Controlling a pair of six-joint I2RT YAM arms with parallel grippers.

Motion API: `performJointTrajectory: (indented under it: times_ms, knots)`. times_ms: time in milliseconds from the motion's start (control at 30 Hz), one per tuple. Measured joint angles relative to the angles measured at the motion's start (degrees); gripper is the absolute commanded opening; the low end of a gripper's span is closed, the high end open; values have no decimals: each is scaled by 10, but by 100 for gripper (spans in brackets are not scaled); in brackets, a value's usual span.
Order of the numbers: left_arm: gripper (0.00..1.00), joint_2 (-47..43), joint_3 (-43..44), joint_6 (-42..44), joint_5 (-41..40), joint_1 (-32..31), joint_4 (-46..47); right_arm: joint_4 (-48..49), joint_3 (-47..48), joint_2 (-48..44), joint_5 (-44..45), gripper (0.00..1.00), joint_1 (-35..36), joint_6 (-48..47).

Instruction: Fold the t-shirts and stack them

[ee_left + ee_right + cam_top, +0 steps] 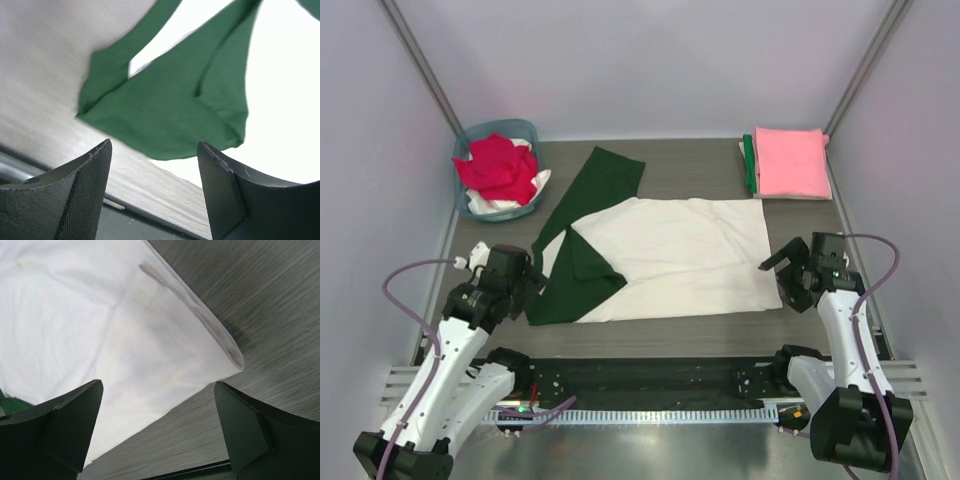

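Observation:
A cream t-shirt (670, 255) with dark green sleeves lies spread flat in the middle of the table. One green sleeve (595, 185) points to the far edge of the table, slanting a little right. The other sleeve (575, 285) is folded over the shirt's near-left part. My left gripper (527, 280) hangs just left of that folded sleeve (175, 115), open and holding nothing (155, 145). At the shirt's near-right corner (220, 355) my right gripper (778, 266) is open wide, with nothing between its fingers (159, 385). A folded pink t-shirt (791, 162) lies at the far right on a folded green one (749, 165).
A round teal basket (524, 128) at the far left holds a crumpled red shirt (498, 168) on white cloth (495, 205). Grey walls close in the table on three sides. A black strip and a metal rail (650, 412) run along the near edge between the arm bases.

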Motion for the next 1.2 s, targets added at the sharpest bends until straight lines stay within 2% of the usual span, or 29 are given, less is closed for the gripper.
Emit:
performJointTrajectory:
  times_ms: [200, 367, 633, 900, 1000, 1200]
  knots:
    - [67, 116, 114, 93, -7, 0, 48, 21, 118, 90, -23, 100, 12, -37]
    - [66, 292, 229, 187, -5, 0, 116, 47, 185, 157, -18, 100, 64, -62]
    - [63, 657, 556, 314, 22, 22, 211, 91, 183, 199, -7, 100, 182, -75]
    - [67, 990, 919, 357, 73, 45, 259, 133, 113, 167, -21, 100, 202, -92]
    - [67, 1059, 974, 356, 92, 51, 288, 142, 91, 143, -33, 100, 203, -101]
    - [66, 1137, 982, 325, 111, 65, 387, 148, 67, 107, -56, 100, 203, -121]
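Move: The far corner of the green sleeve lies about 56 cm ahead of the left gripper, 11 cm right and 13 cm lower. From that same gripper the basket stands some 45 cm ahead and 14 cm left, the folded near sleeve about 10 cm ahead and 8 cm right. The right gripper has the white shirt body's middle some 16 cm ahead and 24 cm left, the sleeve corner 52 cm ahead and 49 cm left, both about 9 cm lower. Bring the left gripper fast in a low arch about 50 cm forward and 10 cm right, rising first, then sinking towards the green sleeve's far corner, fingers open and tilting farther forward, wrist turning clockwise. Lift the open right gripper forward, then swing it some 9 cm left over the white body, turning about 30 degrees counter-clockwise as it sinks and eases back. ##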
